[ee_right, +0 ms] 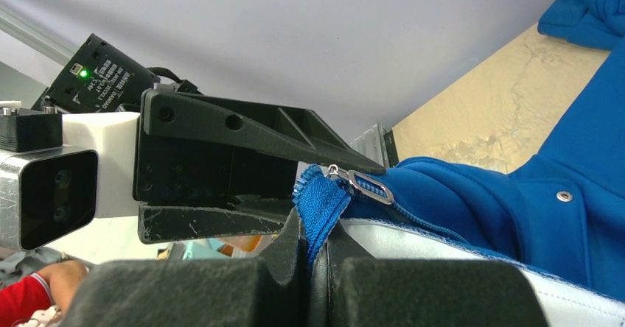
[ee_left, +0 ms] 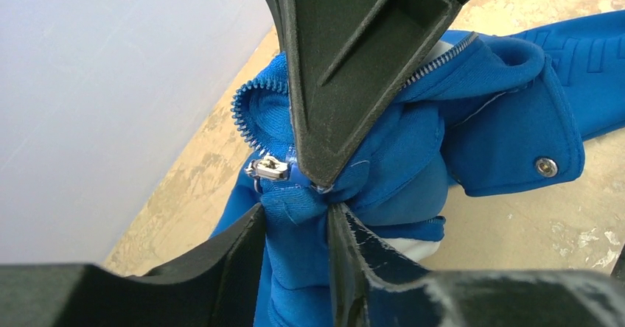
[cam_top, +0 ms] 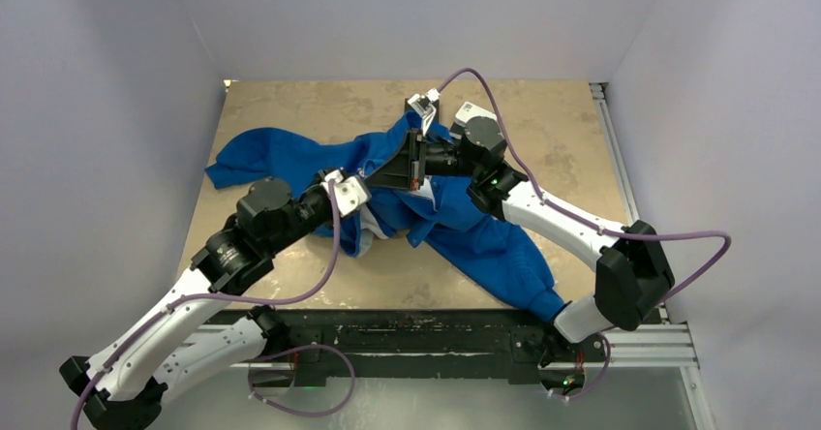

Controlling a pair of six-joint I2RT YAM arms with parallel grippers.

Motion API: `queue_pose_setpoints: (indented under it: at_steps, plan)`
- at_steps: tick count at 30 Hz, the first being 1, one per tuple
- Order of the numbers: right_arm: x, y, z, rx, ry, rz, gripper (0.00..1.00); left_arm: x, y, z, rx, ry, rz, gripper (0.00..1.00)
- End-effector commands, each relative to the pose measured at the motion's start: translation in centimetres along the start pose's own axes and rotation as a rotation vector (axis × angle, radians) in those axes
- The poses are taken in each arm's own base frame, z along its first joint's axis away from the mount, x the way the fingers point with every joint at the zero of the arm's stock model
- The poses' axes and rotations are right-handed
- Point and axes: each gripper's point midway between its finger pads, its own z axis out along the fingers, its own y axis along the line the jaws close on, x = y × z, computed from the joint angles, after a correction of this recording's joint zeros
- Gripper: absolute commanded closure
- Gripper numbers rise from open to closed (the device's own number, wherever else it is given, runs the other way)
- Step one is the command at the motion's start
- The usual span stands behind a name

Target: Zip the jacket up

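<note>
The royal-blue jacket (cam_top: 489, 246) lies crumpled across the tan table (cam_top: 542, 130). In the left wrist view my left gripper (ee_left: 295, 213) is shut on a bunch of blue fabric just below the silvery zipper slider (ee_left: 269, 169). The right gripper's finger (ee_left: 346, 84) comes down from above, its tip touching the same bunch. In the right wrist view my right gripper (ee_right: 315, 227) is shut on the frayed end of the zipper tape, beside the metal pull (ee_right: 368, 185). The left gripper's fingers (ee_right: 221, 128) sit close behind. White lining (ee_right: 457, 246) shows under the zipper.
Both arms meet over the middle of the table, wrists almost touching. A sleeve (cam_top: 242, 164) trails to the far left and another part of the jacket hangs toward the front edge at the right. Grey walls enclose the table on three sides.
</note>
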Motion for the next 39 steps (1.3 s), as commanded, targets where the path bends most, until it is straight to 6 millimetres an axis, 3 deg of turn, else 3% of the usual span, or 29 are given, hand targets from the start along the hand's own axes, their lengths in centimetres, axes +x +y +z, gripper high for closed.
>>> queue_pose_setpoints:
  at_steps: [1,5,8,18,26,31,35,39]
  plan:
    - [-1.9,2.9,0.1,-0.051,-0.039,-0.086,1.00,-2.9,1.6,0.0,-0.057,-0.094,-0.008,0.69]
    - [-1.8,2.6,0.1,-0.034,-0.039,-0.087,1.00,-2.8,1.3,0.0,-0.043,-0.092,-0.002,0.92]
    - [-1.6,2.3,0.0,-0.024,-0.039,-0.081,1.00,-2.4,0.6,-0.3,-0.003,-0.086,0.023,1.00]
    - [0.6,-0.1,-0.4,0.018,-0.012,-0.019,1.00,-2.6,-2.6,-2.8,0.140,-0.232,0.326,1.00]
    - [2.3,-0.8,-1.1,0.043,0.017,0.013,1.00,-1.1,-6.3,-3.9,0.309,-0.295,0.505,1.00]
    - [3.8,-0.3,-1.6,0.020,0.069,0.021,0.88,0.7,-7.4,-3.8,0.349,-0.275,0.537,1.00]
    - [5.7,-0.7,-2.3,0.029,0.122,0.035,0.79,1.0,-7.3,-3.4,0.344,-0.258,0.509,1.00]
    - [6.1,-1.1,-2.5,0.056,0.167,0.014,0.73,1.4,-7.5,-3.2,0.353,-0.240,0.499,1.00]
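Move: The fold of jacket fabric just under the zip slider is already between the left hand's parted fingertips, about 1 cm ahead and 1 cm to the right. The slider sits some 2 cm ahead of that hand, 1 cm right and 1 cm up. From the right hand, which holds the zip tape, the fold lies roughly 1 cm ahead, 2 cm left and 1 cm lower; the slider is 2 cm ahead, 1 cm left and 1 cm up. Closing first, nearly in place, the left fingers pinch the fabric fold under the slider; then both hands bring the zip back and down together. The left goes about 6 cm back and 4 down, swinging clockwise some 25 degrees while tilting up and rolling; the right sinks about 6 cm and draws back 4, its fingers starting to open around the tape towards the end. ##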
